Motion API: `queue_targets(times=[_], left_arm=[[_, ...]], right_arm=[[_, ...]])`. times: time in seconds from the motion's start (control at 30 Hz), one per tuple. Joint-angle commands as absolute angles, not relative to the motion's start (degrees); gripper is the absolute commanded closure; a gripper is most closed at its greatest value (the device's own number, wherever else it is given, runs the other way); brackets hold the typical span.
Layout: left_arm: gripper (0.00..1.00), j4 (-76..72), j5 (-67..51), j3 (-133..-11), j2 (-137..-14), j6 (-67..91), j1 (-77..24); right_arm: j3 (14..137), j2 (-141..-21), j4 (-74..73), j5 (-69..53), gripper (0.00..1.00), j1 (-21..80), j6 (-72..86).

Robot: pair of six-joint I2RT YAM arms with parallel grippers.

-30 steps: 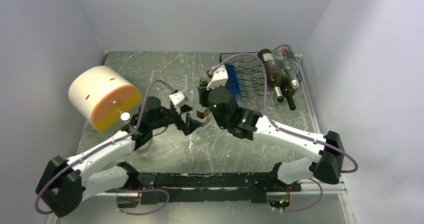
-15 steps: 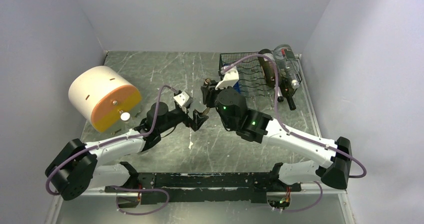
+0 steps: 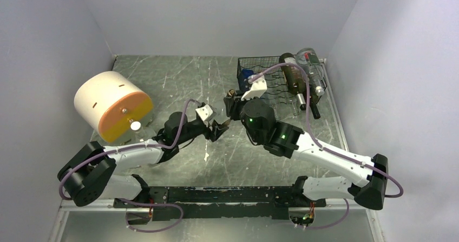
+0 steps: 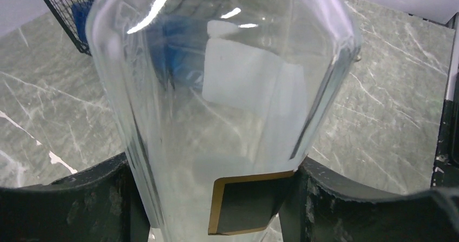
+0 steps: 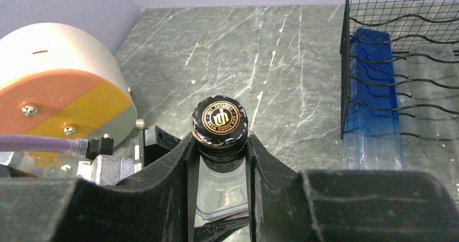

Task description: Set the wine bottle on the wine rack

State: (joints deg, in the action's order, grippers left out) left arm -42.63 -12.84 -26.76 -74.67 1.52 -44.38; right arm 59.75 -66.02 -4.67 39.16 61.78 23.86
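Note:
The wine bottle [image 4: 216, 90] is clear glass with a white label and a black cap with a gold emblem [image 5: 219, 120]. Both grippers hold it above the table middle [image 3: 223, 123]. My left gripper [image 4: 214, 198] is shut on its wide body; in the top view it [image 3: 216, 129] sits left of the right gripper. My right gripper [image 5: 220, 144] is shut on the neck just under the cap, and shows in the top view [image 3: 233, 104]. The black wire wine rack [image 3: 270, 85] stands at the back right, right of the bottle; it also shows in the right wrist view [image 5: 400, 14].
The rack holds a blue bottle [image 5: 373, 90], a clear bottle [image 5: 433, 90] and a dark bottle [image 3: 295, 77]. A cream drum with an orange and yellow face [image 3: 111, 105] lies at the left. Walls close the left, back and right sides.
Both grippers have moved right and a little farther back with the bottle, towards the rack. The left arm has stretched out further.

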Motion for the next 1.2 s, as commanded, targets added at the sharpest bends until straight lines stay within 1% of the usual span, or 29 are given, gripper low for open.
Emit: queue_targets(times=[0.0,0.03,0.07,0.1,0.17,0.27,0.37,0.5,0.57,0.67,0.83,1.0,1.17], left_arm=[[0.93,-45.74,-12.97,-30.61,-74.54,-4.28,-43.75],[0.93,-45.89,-13.64,-30.81,-74.43,-6.02,-43.77],[0.93,-46.23,-14.04,-30.97,-74.32,-7.62,-43.81],[0.93,-46.63,-14.42,-31.13,-74.27,-9.52,-43.82],[0.93,-46.95,-13.98,-31.73,-74.18,-13.43,-43.91],[0.93,-38.41,-13.76,-35.94,-72.82,-18.51,-44.01],[0.93,-29.07,-13.04,-38.96,-70.78,-24.27,-44.01],[0.93,-25.9,-12.37,-38.93,-69.08,-32.95,-44.07],[0.93,-26.2,-10.22,-38.49,-68.57,-37.75,-44.12],[0.93,-30.66,-8.81,-36.6,-67.5,-46.59,-44.1],[0.93,-36.21,-7.81,-35.4,-66.8,-58.19,-44.08],[0.93,-37.9,-11.84,-37.73,-69.29,-73.04,-44.12],[0.93,-41.6,-17.91,-43.45,-75.24,-80.32,-44.16]], right_arm=[[60.99,-61.25,-3.18,35.89,0.73,62.33,26.36],[61.0,-60.33,-4.19,34.89,0.55,62.33,26.1],[60.94,-59.41,-5.21,34.07,0.45,62.27,25.78],[60.79,-58.41,-6.1,33.08,0.4,62.29,25.49],[60.81,-56.37,-9.18,31.72,0.34,62.31,25.52],[63.65,-52.56,-17.38,30.19,0.31,62.24,27.59],[62.68,-46.55,-20.09,28.39,0.31,62.3,28.41],[62.65,-41.1,-22.83,27.09,0.32,62.32,27.76],[63.85,-40.69,-25.69,27.39,0.32,62.33,26.6],[66.19,-42.1,-31.08,28.34,0.32,62.34,26.12],[68.81,-45.47,-39.88,25.32,0.32,62.34,26.12],[68.92,-48.79,-43.06,22.25,0.32,62.38,25.46],[70.49,-51.43,-47.78,26.21,0.32,62.32,26.16]])
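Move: The wine bottle stands upright in the air between both hands: the left holds its lower body, the bottle's middle about 4 cm above that hand. The right pinches its neck, the middle about 11 cm below that hand. From the left hand the wine rack's middle lies about 28 cm ahead, 25 cm right and 10 cm lower; the blue bottle in it lies some 25 cm ahead, 12 cm right and 10 cm lower. The right fingers open and come free of the bottle's neck; that hand swings up about 9 cm, back and right, then sinks as far again over the tipping neck, ending open close to the cap. The left keeps its grip and rolls some 70 degrees about its finger line, tipping the neck back and right while drifting about 5 cm forward and up. ##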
